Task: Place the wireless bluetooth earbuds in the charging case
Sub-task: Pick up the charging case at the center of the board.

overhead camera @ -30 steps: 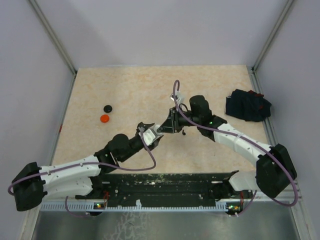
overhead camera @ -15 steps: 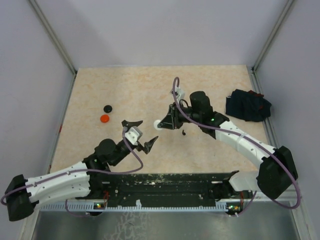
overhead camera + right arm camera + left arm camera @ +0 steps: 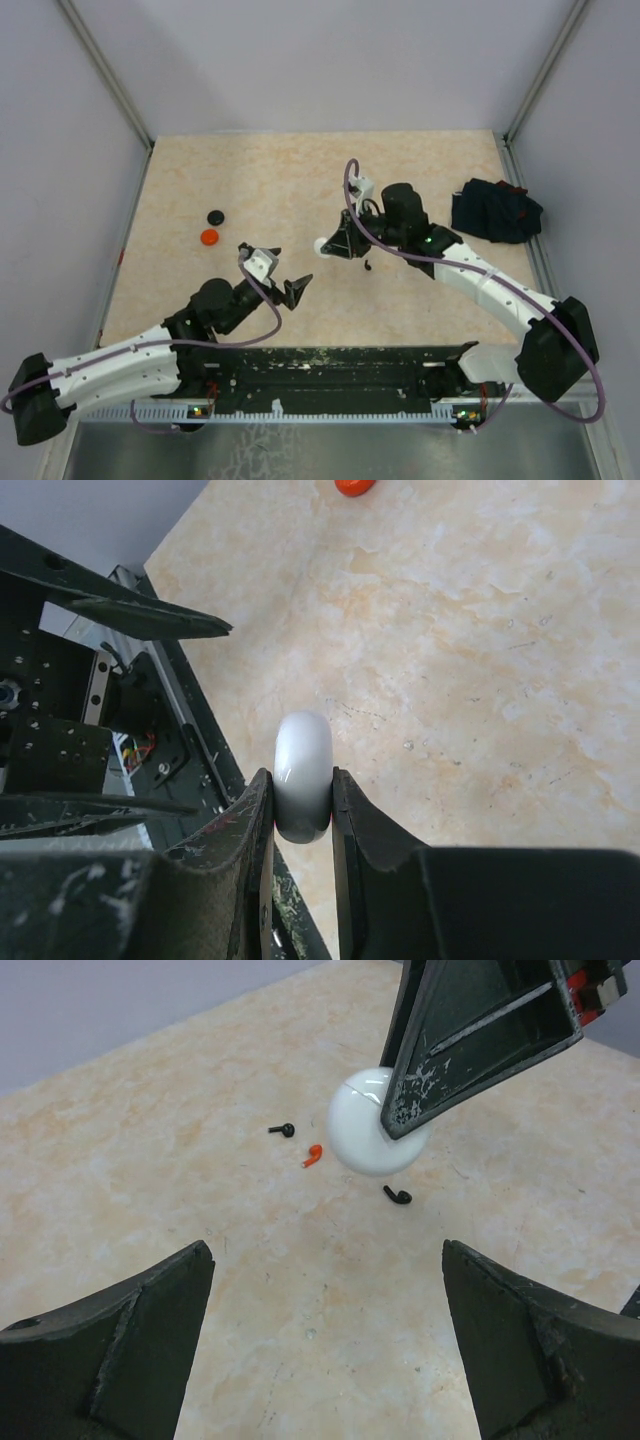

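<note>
My right gripper [image 3: 325, 247] [image 3: 302, 780] is shut on a smooth round white charging case [image 3: 321, 246] [image 3: 303, 775] [image 3: 372, 1125], held on edge above the table's middle. Its case looks closed. My left gripper [image 3: 276, 267] [image 3: 325, 1260] stands wide open and holds nothing, a short way near-left of the case. On the table under and behind the case lie tiny earbuds: a black one [image 3: 397, 1196] [image 3: 368, 265], a red-orange one [image 3: 314, 1155] and another black one [image 3: 285, 1129]. Any white earbuds are out of view.
A black disc [image 3: 215, 216] and a red disc [image 3: 209, 237] [image 3: 353, 485] lie at the left of the table. A dark navy cloth bundle [image 3: 495, 210] sits at the right edge. Grey walls enclose the table, and the black base rail [image 3: 330, 375] runs along the near edge.
My left gripper has opened wide and drawn back near-left, away from the right gripper. The white case stays in the right gripper, which shifted slightly right.
</note>
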{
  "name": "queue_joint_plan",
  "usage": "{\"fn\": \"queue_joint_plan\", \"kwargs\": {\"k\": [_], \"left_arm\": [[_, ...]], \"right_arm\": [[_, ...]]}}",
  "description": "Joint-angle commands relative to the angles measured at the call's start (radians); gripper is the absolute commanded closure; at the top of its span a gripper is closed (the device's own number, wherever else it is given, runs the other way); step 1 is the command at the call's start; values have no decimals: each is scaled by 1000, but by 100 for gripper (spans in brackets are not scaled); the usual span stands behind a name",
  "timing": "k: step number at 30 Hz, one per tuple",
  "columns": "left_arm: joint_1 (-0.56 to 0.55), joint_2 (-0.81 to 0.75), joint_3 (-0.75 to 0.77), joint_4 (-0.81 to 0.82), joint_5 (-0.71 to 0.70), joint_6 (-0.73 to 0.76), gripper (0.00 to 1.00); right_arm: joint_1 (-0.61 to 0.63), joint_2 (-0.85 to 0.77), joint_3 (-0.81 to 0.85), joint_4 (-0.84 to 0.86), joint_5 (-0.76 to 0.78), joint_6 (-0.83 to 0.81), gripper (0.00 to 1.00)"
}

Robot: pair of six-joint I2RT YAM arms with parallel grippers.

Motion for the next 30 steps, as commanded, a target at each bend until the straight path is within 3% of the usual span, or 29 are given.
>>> {"fn": "queue_joint_plan", "kwargs": {"k": [1, 9, 12, 30], "left_arm": [[38, 13, 36, -9, 43, -86, 0], [331, -20, 9, 46, 547, -264, 8], [397, -19, -5, 87, 677, -303, 10], [465, 163, -5, 379, 1006, -526, 39]], "right_arm": [[-3, -62, -7, 92, -16, -52, 100], [-3, -99, -77, 177, -137, -95, 100], [-3, -108, -107, 221, -201, -96, 100], [-1, -116, -162, 362, -388, -83, 100]]}}
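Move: The charging case is already pinched in the right gripper. From the empty, wide-open left gripper it lies about 5 cm ahead and 7 cm to the right, at much the same height. Seen from the right hand, the left gripper is roughly 5 cm back and 8 cm left, level with it. On the board, some 18 cm below the left hand, the near black earbud is 10 cm ahead and 18 right of it, a red earbud 19 ahead and 16 right. Bring the left gripper first about 3 cm forward and to the left, then reverse it back and to the right towards the charging case, turning it clockwise some 25 degrees and tipping its fingers down as they narrow from wide open to around two-thirds. Meanwhile keep the right grip on the case and draw it back about 5 cm and slightly up, turning counter-clockwise. ##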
